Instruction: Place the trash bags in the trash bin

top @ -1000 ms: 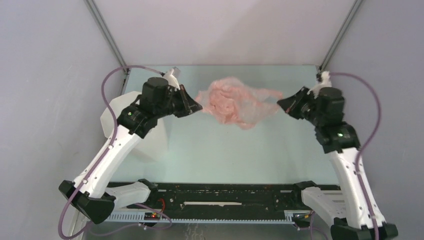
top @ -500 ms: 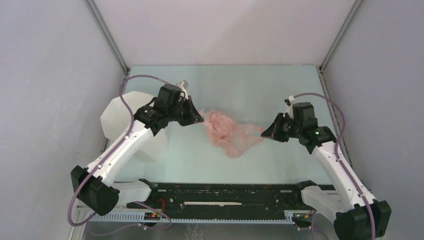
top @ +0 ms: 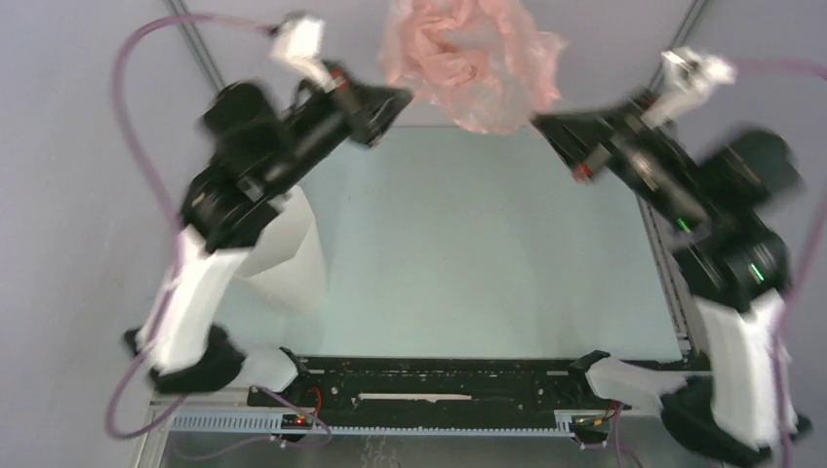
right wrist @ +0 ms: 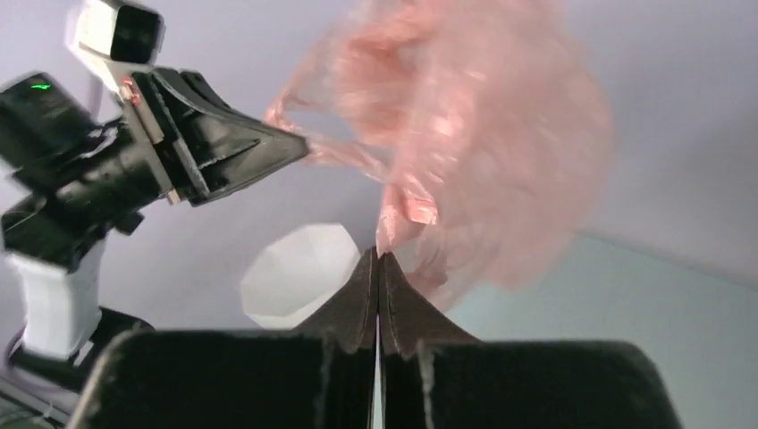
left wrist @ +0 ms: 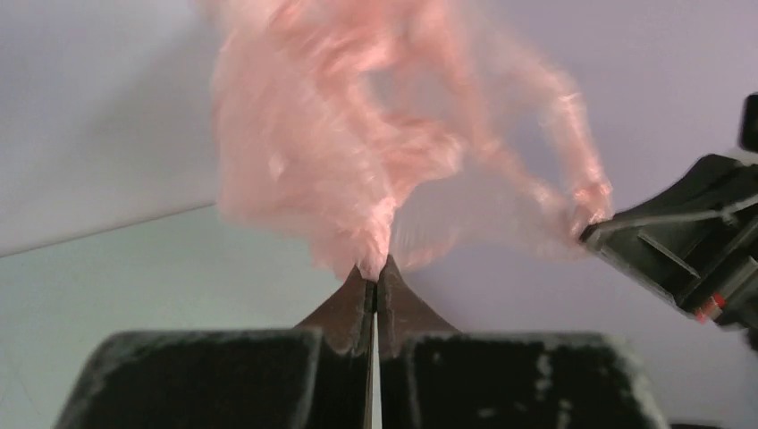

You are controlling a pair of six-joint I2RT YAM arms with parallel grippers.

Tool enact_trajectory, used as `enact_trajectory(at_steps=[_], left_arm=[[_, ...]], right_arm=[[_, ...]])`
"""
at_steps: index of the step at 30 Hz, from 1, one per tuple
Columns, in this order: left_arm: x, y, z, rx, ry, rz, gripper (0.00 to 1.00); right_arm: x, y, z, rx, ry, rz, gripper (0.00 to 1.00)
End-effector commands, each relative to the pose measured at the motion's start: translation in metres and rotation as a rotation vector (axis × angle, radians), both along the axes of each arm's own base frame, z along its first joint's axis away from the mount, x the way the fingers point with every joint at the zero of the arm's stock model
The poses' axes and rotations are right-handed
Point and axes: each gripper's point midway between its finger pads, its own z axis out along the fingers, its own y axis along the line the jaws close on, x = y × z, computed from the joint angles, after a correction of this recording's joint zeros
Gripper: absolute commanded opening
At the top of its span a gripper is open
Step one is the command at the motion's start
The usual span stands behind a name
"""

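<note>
The pale-pink trash bag hangs high in the air between both arms, blurred by motion. My left gripper is shut on its left edge; in the left wrist view the bag rises from the closed tips. My right gripper is shut on its right edge; in the right wrist view the bag billows above the closed tips. The white faceted trash bin stands at the table's left, partly hidden by the left arm, and shows below in the right wrist view.
The pale green table lies well below the lifted bag. Metal frame posts rise at the back corners. A black rail with the arm bases runs along the near edge.
Both arms have swung sharply upward and toward the back, lifting the bag higher into the air. The bag has puffed open between the grippers.
</note>
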Motion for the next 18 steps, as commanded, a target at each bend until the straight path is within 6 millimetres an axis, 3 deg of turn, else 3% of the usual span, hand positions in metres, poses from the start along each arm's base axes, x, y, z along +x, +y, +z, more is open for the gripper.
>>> enact_trajectory(at_steps=[1, 2, 3, 5, 6, 8, 9, 11, 13, 17, 18], left_arm=[[-0.023, 0.049, -0.028, -0.023, -0.042, 0.157, 0.00], [-0.011, 0.049, -0.075, 0.031, 0.054, 0.190, 0.00], [0.002, 0.046, -0.143, 0.125, 0.177, 0.202, 0.00], [0.001, 0.048, -0.232, 0.253, 0.368, 0.194, 0.00], [-0.004, 0.046, -0.267, 0.305, 0.425, 0.173, 0.00], [-0.017, 0.045, -0.315, 0.333, 0.545, 0.145, 0.00], [-0.024, 0.042, -0.326, 0.330, 0.584, 0.122, 0.00], [-0.029, 0.035, -0.323, 0.299, 0.600, 0.080, 0.00], [-0.023, 0.029, -0.292, 0.252, 0.549, 0.071, 0.00], [-0.004, 0.012, -0.180, 0.183, 0.394, 0.018, 0.00], [-0.003, 0.010, -0.140, 0.152, 0.329, 0.006, 0.00]], right_arm=[[-0.050, -0.034, -0.024, -0.013, -0.128, -0.100, 0.00], [-0.038, -0.034, -0.066, -0.035, -0.047, -0.118, 0.00], [-0.023, -0.035, -0.113, -0.068, 0.056, -0.127, 0.00], [-0.007, -0.030, -0.228, -0.131, 0.332, -0.097, 0.00], [-0.008, -0.027, -0.280, -0.149, 0.462, -0.063, 0.00], [-0.026, -0.024, -0.362, -0.183, 0.685, -0.028, 0.00], [-0.033, -0.023, -0.377, -0.194, 0.726, -0.024, 0.00], [-0.037, -0.022, -0.372, -0.194, 0.708, -0.027, 0.00], [-0.029, -0.026, -0.333, -0.163, 0.619, -0.036, 0.00], [-0.006, -0.034, -0.239, -0.167, 0.513, -0.052, 0.00], [-0.003, -0.036, -0.210, -0.171, 0.470, -0.061, 0.00]])
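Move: The pink trash bag, already gripped at both sides and flung up, billows about 8 cm ahead of the left hand, 7 cm to its right and 4 cm higher. From the right hand it is roughly 11 cm ahead, 8 cm left and 4 cm up. The white trash bin stands some 29 cm left of the left hand, 6 cm back and 45 cm below. Both hands, still pinching the trash bag, pull back slightly, whip down some 40 cm, tipping down, then rebound. ##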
